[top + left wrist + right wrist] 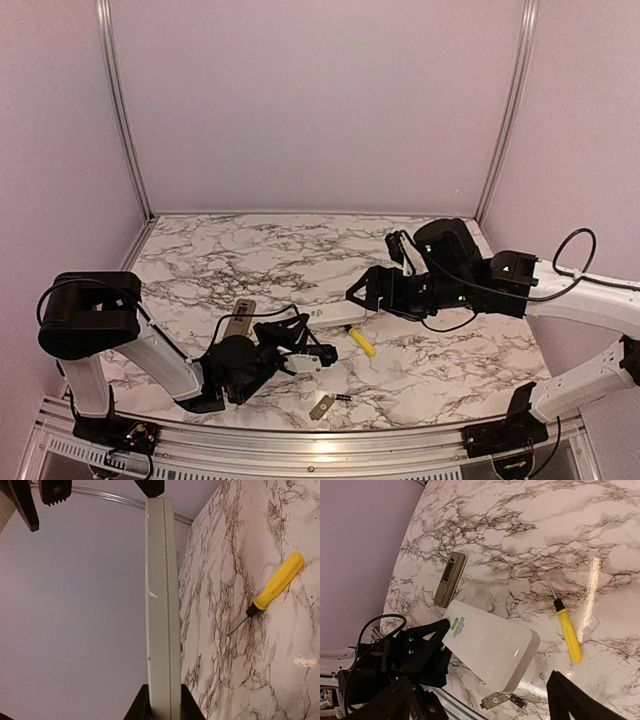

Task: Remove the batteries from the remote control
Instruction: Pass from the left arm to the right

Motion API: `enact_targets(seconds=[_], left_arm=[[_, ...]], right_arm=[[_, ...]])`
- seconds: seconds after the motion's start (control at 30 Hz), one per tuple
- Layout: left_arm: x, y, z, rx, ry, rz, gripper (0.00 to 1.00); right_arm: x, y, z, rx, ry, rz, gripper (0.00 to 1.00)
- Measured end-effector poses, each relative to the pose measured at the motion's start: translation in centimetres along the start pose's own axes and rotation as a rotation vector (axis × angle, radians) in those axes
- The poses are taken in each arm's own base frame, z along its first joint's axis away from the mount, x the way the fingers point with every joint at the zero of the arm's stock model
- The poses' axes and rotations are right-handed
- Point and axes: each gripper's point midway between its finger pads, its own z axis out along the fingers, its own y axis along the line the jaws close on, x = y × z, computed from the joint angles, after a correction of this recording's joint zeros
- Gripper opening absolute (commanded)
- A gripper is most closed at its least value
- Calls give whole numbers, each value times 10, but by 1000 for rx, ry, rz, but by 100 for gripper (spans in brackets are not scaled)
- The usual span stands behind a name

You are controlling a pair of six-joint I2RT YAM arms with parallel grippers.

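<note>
My left gripper [162,711] is shut on the near end of the white remote control [162,605], which shows edge-on and held off the table. From above, the left gripper [305,355] holds the remote [338,314] with its free end towards my right gripper [362,292]. The right gripper [480,705] is open, its fingers spread above the remote's free end [490,650] without touching it. One dark battery [518,702] lies on the table beside the grey cover plate [494,700], below the remote. The same battery [344,398] lies near the front edge.
A yellow-handled screwdriver [362,342] lies right of the remote, also visible as the screwdriver [567,632] and the screwdriver [272,590]. A flat grey-brown device [240,318] lies left of the left gripper. The cover plate [322,406] sits close to the metal front rail [300,440].
</note>
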Motion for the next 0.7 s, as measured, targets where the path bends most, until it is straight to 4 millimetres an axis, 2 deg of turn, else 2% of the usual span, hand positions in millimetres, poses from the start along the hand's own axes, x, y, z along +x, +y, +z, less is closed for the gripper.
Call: enact_targets(seconds=[0.23,0.57,0.7], left_arm=[[-2,0,-1,-1,1,12,0],[-1,0,-2,-8,14,5,0],[1,2,-3,-17,24,0,0]], right_arm=[[17,-7,16,-13,61,17,82],[26,-2,35,-67,102,42,72],[25,-1,37,-84,97,45,61]])
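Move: The left hand still grips the white remote by its left end; the remote's middle is about 8 cm to that hand's right, roughly level forward and 2 cm higher. From the open right hand that middle lies some 5 cm left, straight level forward and 6 cm below. The yellow screwdriver lies on the table about 4 cm ahead of the right hand, 2 cm right and 20 cm down; the batteries lie 11 cm back of it, 3 cm left, equally low. Down first, by roughly 4 cm, and increasingly to its left by 2 to 3 cm, the right hand comes onto the free end of the white remote, the sink easing off at the end. Its wide-open fingers close part-way, one towards each broad face, and stay apart; whether they touch isn't clear. The left hand holds the remote in place. ##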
